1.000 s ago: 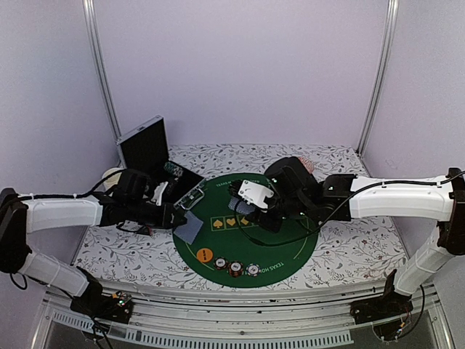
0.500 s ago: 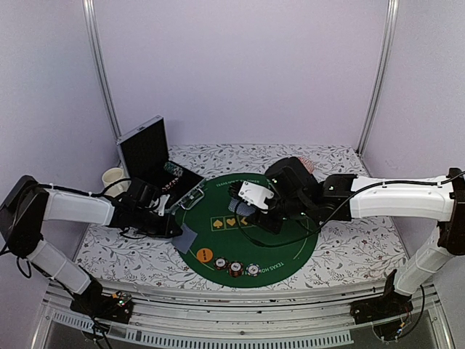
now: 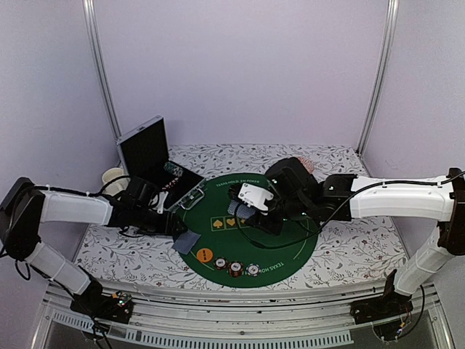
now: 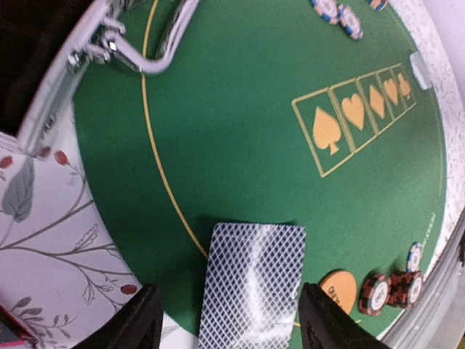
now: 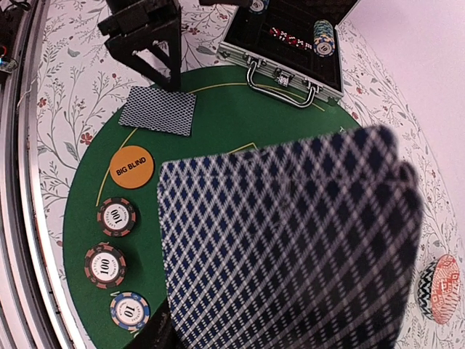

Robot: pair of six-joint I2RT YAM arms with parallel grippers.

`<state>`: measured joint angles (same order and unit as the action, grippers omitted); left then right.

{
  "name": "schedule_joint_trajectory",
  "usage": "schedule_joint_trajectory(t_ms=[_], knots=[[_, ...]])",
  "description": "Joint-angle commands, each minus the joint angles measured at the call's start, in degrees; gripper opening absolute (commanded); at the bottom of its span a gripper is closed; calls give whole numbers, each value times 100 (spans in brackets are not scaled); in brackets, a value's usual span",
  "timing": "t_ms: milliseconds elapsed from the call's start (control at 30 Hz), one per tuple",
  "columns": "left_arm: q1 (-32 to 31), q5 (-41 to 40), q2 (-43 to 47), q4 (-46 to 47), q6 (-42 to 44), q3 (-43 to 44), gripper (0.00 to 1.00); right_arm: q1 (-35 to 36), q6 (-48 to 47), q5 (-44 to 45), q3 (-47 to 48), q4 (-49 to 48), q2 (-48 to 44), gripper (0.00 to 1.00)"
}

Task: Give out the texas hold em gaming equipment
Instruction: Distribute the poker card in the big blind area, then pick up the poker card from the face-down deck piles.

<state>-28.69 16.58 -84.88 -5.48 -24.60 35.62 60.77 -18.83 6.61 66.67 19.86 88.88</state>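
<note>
A single blue-backed playing card [image 4: 253, 283] lies flat on the left edge of the round green mat [image 3: 283, 247]. My left gripper [image 3: 176, 227] is open, one finger [image 4: 138, 320] on each side of the card and not pressing it. My right gripper [image 3: 243, 211] hovers over the mat's middle, shut on a fanned stack of playing cards [image 5: 290, 240] that hides its fingertips. An orange BIG BLIND disc [image 5: 131, 166] and three striped poker chips [image 5: 105, 265] sit in a row along the mat's near edge, and the top view shows that row of chips [image 3: 236, 268] too.
An open metal chip case [image 3: 152, 149] stands at the back left, its handle reaching the mat. A white mug [image 3: 112, 177] is left of it. A pink patterned dish [image 5: 443, 278] sits behind the right arm. The floral cloth [image 3: 349, 251] surrounds the mat.
My left gripper came down with the card to the mat's left edge and opened, letting the card go. The right arm has stayed still with its cards.
</note>
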Motion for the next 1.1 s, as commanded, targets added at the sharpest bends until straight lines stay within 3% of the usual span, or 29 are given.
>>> schedule_joint_trajectory(t_ms=[0, 167, 233, 267, 367, 500, 700, 1067], knots=[[-46, -405, 761, 49, -89, 128, 67, 0, 46, -244, 60, 27, -115, 44], [-730, -231, 1662, 529, 252, 179, 74, 42, 46, -479, 186, 1, -63, 44], [-1007, 261, 1962, 938, 403, 168, 85, 80, 46, -540, 209, -7, 15, 44], [-1094, 595, 2079, 1198, 400, 120, 97, 107, 46, -546, 214, -8, 65, 44], [-1180, 1380, 2299, 1973, 165, -12, 98, 172, 46, -600, 214, -40, 157, 44], [-1313, 1575, 2204, 2098, 246, 40, 98, 260, 46, -660, 439, -69, 266, 44], [-1646, 1428, 1802, 1778, 711, 313, 98, 361, 46, -738, 579, -71, 404, 44], [-1937, -110, 1340, 1548, 760, 729, 96, 470, 46, -784, 785, -38, 584, 44]])
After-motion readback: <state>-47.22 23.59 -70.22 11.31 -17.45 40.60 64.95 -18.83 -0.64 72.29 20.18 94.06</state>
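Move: The card deck held in the right gripper is about 18 cm to the left gripper's right, 3 cm back and some 14 cm higher. The card just laid is about 2 cm below the left gripper and 2 cm to its right; the big blind button is roughly 7 cm right and 5 cm back, and the case handle some 13 cm ahead and 3 cm right. From the right gripper, the deck sits about 2 cm ahead, left and below. Lift the left gripper clear of the laid card, rising almost 20 cm while carrying it some 13 cm right and a little back to just above the deck. Finish opening the fingers and swing them up so they point mostly right. Keep the deck gripped in the right hand and bring it about 5 cm left and 4 cm back to meet the left, turning it slightly counter-clockwise. ##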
